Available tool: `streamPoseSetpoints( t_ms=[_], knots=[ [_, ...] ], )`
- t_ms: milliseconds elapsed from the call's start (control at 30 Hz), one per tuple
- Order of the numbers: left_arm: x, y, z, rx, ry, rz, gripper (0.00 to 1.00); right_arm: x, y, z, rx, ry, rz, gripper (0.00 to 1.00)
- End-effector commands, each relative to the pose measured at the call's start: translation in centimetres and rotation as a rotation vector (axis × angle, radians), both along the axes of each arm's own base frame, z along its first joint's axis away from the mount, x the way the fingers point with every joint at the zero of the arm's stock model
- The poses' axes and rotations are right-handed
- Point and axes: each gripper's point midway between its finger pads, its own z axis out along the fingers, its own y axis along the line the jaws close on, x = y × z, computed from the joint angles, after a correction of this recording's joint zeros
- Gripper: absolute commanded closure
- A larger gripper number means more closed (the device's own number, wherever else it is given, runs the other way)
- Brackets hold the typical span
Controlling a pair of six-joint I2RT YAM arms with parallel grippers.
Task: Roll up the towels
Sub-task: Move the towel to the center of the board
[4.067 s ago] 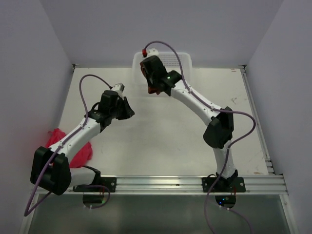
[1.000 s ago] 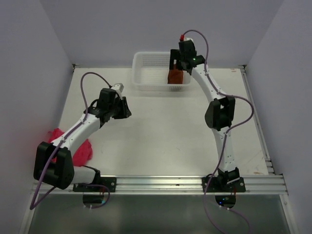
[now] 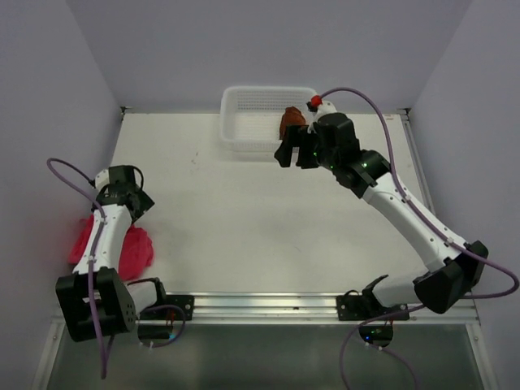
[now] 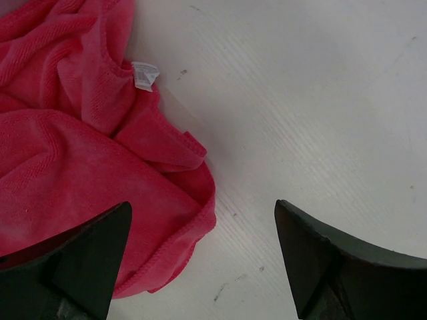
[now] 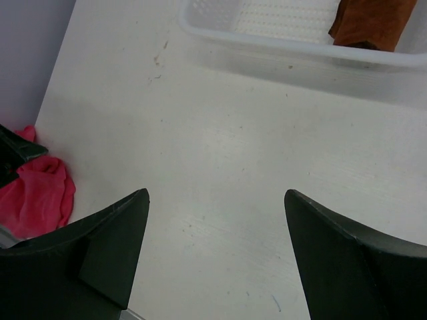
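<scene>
The rust-brown towel [image 3: 291, 122] sits as a compact bundle in the right end of the white mesh basket [image 3: 244, 104], also seen in the right wrist view [image 5: 370, 23]. My right gripper [image 3: 292, 156] hovers open just in front of the basket, with nothing between its fingers [image 5: 215, 193]. The bright pink towel [image 3: 136, 252] lies crumpled at the table's left edge. My left gripper [image 3: 128, 199] hangs open over its right border [image 4: 200, 207]. The pink towel [image 4: 73, 133] fills the left of that view, and one finger [image 4: 87, 260] is over the cloth.
The basket's rim [image 5: 287, 47] stands against the back wall. A metal rail [image 3: 325, 305] runs along the near edge. Side walls close in on both sides. The pink towel [image 5: 37, 197] shows small at the far left of the right wrist view.
My left arm swung left and toward the near side, to the pink towel, and its jaws opened wide. My right gripper drew away from the basket toward the near side; the brown towel stayed inside.
</scene>
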Motion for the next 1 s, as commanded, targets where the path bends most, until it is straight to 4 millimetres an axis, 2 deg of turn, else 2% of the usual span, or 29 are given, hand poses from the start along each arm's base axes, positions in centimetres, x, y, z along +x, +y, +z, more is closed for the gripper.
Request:
streamPoseSetpoints(
  t_ms=[0,33,67,133,267,400,433,500,533,600,633,667,733,833,867,900,933,967],
  knots=[
    [-1.4,1.3,-1.7,-0.008,0.064,0.082,0.08,-1.3,0.2,1.2,0.108,-0.035,0.012,0.14],
    [-1.3,1.5,-2.2,-0.034,0.059,0.087,0.07,-2.1,0.3,1.4,0.129,-0.032,0.032,0.14],
    [-1.5,1.8,-2.7,-0.04,0.072,0.103,0.07,-2.4,0.2,0.5,0.127,-0.017,0.037,0.14],
    [-1.8,1.8,-4.1,-0.1,0.116,0.11,0.07,-3.1,0.0,0.2,0.133,-0.012,0.046,0.14],
    [-1.5,2.5,-5.1,-0.139,0.133,0.133,0.08,-4.1,-0.7,-2.0,0.116,0.004,0.047,0.14],
    [-1.2,2.1,-6.3,-0.177,0.15,0.142,0.11,-4.9,-1.0,-3.3,0.107,0.019,0.057,0.14],
    [-1.3,1.6,-6.6,-0.211,0.159,0.144,0.18,-5.0,-1.1,-3.4,0.106,0.022,0.057,0.13],
    [-1.6,0.7,-7.7,-0.257,0.176,0.141,0.23,-5.5,-1.4,-3.8,0.103,0.023,0.058,0.13],
    [-1.4,0.4,-8.0,-0.275,0.16,0.141,0.32,-5.5,-1.6,-3.9,0.102,0.023,0.054,0.13],
    [-2.2,-0.2,-9.2,-0.302,0.183,0.15,0.44,-5.8,-2.1,-3.8,0.096,0.011,0.044,0.13],
    [-2.2,-0.9,-9.5,-0.335,0.178,0.142,0.61,-5.9,-2.2,-3.8,0.094,0.007,0.044,0.12],
    [-2.6,-1.5,-9.8,-0.36,0.188,0.138,0.74,-6.1,-2.4,-3.7,0.087,0.005,0.044,0.12],
    [-2.3,-2.4,-9.4,-0.403,0.155,0.133,1.0,-6.2,-3.0,-3.0,0.071,-0.021,0.038,0.11],
    [-0.9,-3.8,-7.1,-0.421,0.005,0.088,1.0,-6.6,-3.6,-2.5,0.047,-0.037,0.041,0.11],
    [0.1,-4.3,-5.1,-0.405,-0.075,0.054,1.0,-6.7,-3.8,-2.5,0.042,-0.034,0.039,0.1],
    [1.0,-6.3,-3.9,-0.404,-0.106,-0.023,1.0,-6.8,-3.9,-2.4,0.042,-0.036,0.038,0.1],
    [2.0,-7.5,-2.6,-0.408,-0.16,-0.048,1.0,-6.9,-4.1,-2.3,0.047,-0.038,0.035,0.1],
    [3.1,-8.6,-0.4,-0.397,-0.236,-0.095,1.0,-6.8,-4.4,-2.4,0.042,-0.036,0.015,0.1]
  ],
)
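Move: The middle of the red towel lies about 7 cm back and 8 cm to the left of the open left hand, some 9 cm below it, its right edge reaching under the fingers. From the right hand that towel is roughly 49 cm to the left, 19 cm back and 28 cm down. The white basket stands around 22 cm ahead of the right hand and 7 cm to its left; the brown towel inside is about 21 cm ahead, nearly in line. The left fingers shut on the red towel's right edge, pinching it after sinking about 8 cm and easing back some 3 cm while tipping nearer to vertical; still pinching, the hand then pulls the cloth about 5 cm to the right, rising and edging forward. The right hand, open and empty, draws back from the basket about 7 cm, drifting down and right, and rises slightly at the end. ##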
